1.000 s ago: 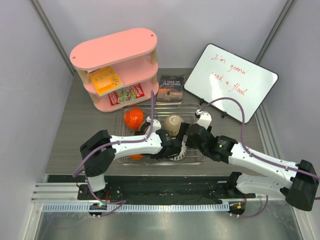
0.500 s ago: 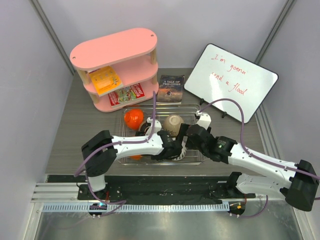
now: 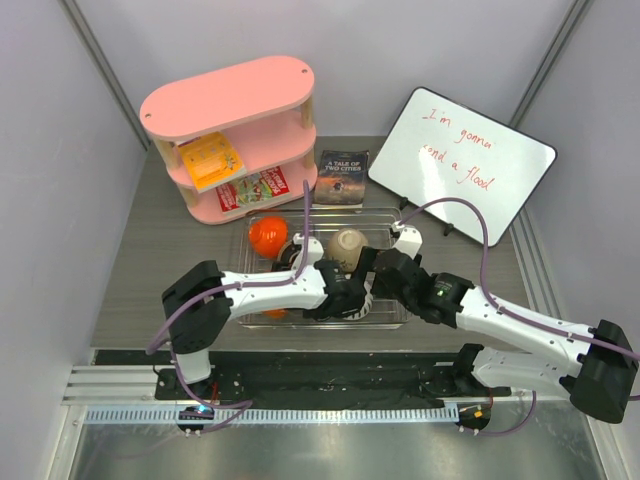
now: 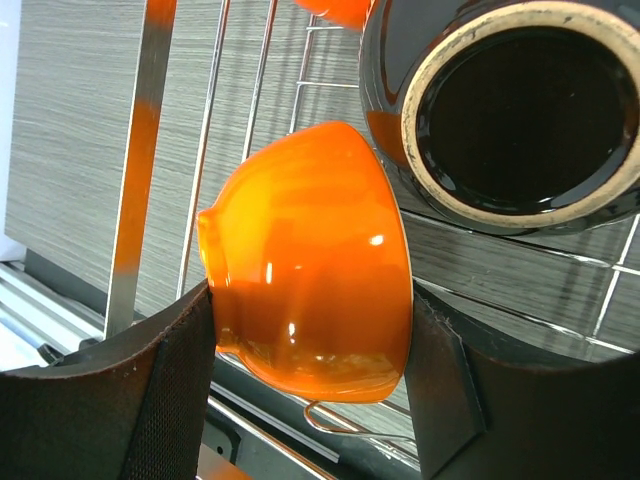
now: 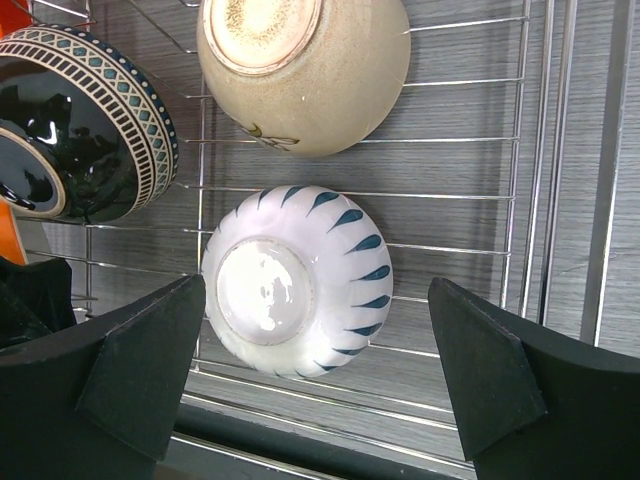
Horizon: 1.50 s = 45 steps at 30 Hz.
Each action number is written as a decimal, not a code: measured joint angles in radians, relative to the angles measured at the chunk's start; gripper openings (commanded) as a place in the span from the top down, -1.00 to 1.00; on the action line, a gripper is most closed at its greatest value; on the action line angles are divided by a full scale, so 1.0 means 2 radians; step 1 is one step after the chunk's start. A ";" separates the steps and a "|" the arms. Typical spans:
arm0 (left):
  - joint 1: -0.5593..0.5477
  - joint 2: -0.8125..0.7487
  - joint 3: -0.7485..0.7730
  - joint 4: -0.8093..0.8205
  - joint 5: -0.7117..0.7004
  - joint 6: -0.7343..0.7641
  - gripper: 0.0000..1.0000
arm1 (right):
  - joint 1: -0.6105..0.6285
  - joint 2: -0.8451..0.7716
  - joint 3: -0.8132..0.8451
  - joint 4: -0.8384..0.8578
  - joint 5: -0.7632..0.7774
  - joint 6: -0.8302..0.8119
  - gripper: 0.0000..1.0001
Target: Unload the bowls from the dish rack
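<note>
In the left wrist view a glossy orange bowl (image 4: 310,260) lies on its side on the dish rack (image 4: 205,130). My left gripper (image 4: 312,330) is shut on it, with a pad against each side. Just beyond it is the dark bowl (image 4: 515,105). My right gripper (image 5: 315,300) stands open around the upturned white bowl (image 5: 297,280) without touching it. The beige bowl (image 5: 305,65) and the dark patterned bowl (image 5: 85,125) lie past it. From above, a second orange bowl (image 3: 267,236) sits at the rack's (image 3: 395,215) back left. Both arms hide the rack's front.
A pink oval shelf unit (image 3: 230,110) stands at the back left. A whiteboard (image 3: 460,160) leans at the back right. Between them, just behind the rack, lies a book (image 3: 342,178). Bare grey table (image 3: 160,250) lies to the left of the rack.
The left arm has edged slightly to the right over the rack's front. The right arm and the bowls seen from above have hardly moved.
</note>
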 measured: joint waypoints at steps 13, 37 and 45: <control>-0.003 -0.051 0.011 0.024 -0.002 0.005 1.00 | -0.002 -0.001 0.000 0.019 -0.019 0.002 -0.99; 0.002 -0.190 -0.015 0.032 0.004 0.005 1.00 | -0.009 -0.001 -0.010 0.026 -0.028 0.007 -0.99; 0.033 -0.271 -0.017 0.033 0.000 -0.005 1.00 | -0.009 -0.004 -0.012 0.026 -0.029 0.007 -0.99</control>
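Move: The left hand already grips the near orange bowl in the rack. The bare counter it seems bound for lies about 18 cm to its left, level fore and aft and some 6 cm lower. The black bowl stands roughly 10 cm ahead and 6 cm right of the hand, the far orange bowl about 15 cm ahead and 2 cm left, both near its height. From the idle right hand, that counter spot is some 43 cm left, about 2 cm back and 8 cm below. Keeping the near orange bowl pinched between its finger pads, the left hand raises it about 11 cm out of the dish rack, drifting a couple of centimetres right at first, pausing briefly, then swinging back left as it climbs faster and finishing about 3 cm left of its start. As it rises the wrist rolls some 30 degrees so that the hand's left side drops, and the fingertips tilt up a little, while the grip opening stays unchanged. ##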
